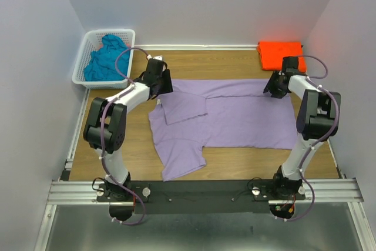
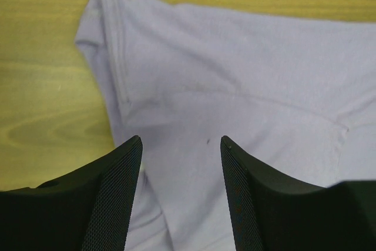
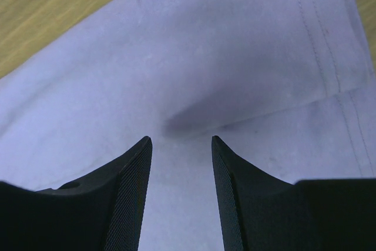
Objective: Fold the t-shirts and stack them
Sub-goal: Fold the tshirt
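Observation:
A lavender-purple t-shirt lies spread across the middle of the table, its far edge folded over and one sleeve hanging toward the near left. My left gripper hovers open over the shirt's far-left corner; the left wrist view shows the lavender fabric below its parted fingers, nothing between them. My right gripper stands open over the far-right hem, with the cloth under its spread fingers. An orange t-shirt lies folded at the far right corner. A teal-blue t-shirt is bunched in the basket.
A white lattice basket sits at the far left corner against the wall. Bare wood table shows in front of the shirt and along its left side. White walls close in the left, right and back.

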### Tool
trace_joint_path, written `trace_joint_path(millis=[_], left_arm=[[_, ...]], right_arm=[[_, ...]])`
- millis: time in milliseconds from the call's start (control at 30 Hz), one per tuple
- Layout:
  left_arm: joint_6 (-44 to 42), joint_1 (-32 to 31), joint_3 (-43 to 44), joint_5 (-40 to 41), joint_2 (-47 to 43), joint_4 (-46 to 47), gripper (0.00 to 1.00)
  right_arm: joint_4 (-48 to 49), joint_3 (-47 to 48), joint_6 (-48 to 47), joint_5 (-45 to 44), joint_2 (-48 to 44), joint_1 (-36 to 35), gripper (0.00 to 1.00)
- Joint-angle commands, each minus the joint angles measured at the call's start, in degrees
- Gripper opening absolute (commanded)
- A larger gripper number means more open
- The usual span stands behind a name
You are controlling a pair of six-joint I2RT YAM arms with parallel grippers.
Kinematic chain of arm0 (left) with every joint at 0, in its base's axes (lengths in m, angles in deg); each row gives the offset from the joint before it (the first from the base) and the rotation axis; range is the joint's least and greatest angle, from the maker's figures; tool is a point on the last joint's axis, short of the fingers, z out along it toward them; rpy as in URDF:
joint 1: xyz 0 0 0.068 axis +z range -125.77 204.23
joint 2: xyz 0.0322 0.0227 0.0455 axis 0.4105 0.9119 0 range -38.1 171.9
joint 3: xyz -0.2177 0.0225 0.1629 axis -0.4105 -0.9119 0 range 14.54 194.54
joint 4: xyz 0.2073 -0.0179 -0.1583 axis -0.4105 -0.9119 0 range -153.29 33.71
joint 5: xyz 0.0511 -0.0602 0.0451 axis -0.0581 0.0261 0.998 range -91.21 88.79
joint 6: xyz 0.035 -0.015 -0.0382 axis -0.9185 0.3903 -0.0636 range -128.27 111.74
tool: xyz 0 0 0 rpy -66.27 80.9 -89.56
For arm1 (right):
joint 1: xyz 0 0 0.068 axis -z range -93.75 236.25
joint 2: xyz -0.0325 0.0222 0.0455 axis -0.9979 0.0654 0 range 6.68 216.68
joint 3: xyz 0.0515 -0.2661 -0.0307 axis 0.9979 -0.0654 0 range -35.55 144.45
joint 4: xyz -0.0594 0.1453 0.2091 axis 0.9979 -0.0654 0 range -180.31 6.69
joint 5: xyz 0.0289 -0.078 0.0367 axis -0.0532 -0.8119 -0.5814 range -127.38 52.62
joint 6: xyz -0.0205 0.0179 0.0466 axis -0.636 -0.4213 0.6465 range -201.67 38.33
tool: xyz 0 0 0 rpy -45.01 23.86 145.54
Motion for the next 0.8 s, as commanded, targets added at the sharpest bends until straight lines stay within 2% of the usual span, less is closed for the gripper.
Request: trace_joint_path(millis=[0,233,500,667,767], left_arm=[[0.11,-0.09,6.15,1.23,6.12,0.24,0.64],[1.07,1.23,13.71,1.06,15.52,-2.48,0.63],[1.86,3.52,25.4,-0.17,24.14,-6.52,0.63],[1.51,3.61,29.2,-0.08,23.1,-7.05,0.64],[1.34,3.61,27.27,0.18,19.07,-7.23,0.66]], right_arm=[[0.27,3.15,-1.15,0.82,3.95,-0.02,0.52],[0.62,5.87,-3.08,-4.78,8.51,-0.02,0.52],[0.53,11.41,-4.4,-5.51,13.62,0.07,0.52],[0.01,10.81,-3.79,-3.23,9.85,0.07,0.54],[-2.1,8.61,-2.65,-3.14,5.64,0.07,0.61]])
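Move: The purple t-shirt's folded flap reaches under both hands. For the left hand, its far left corner lies about 7 cm ahead, 5 cm left and 6 below; the collar tag is some 5 cm back and 5 left, the white basket roughly 38 cm left and 20 ahead. For the right hand, the flap's near edge is straight below by about 3 cm, its right end 10 cm right and level; the folded orange shirt sits some 24 cm ahead and 5 right. The t-shirt's right part is pressed under the right fingertips, which sink about 2 cm onto the flap and then push it forward some 5 cm, staying low. The left hand reaches forward about 10 cm towards the far left corner, dipping nearly 5 cm on the way and lifting slightly at the end. Both grippers stay partly open. ##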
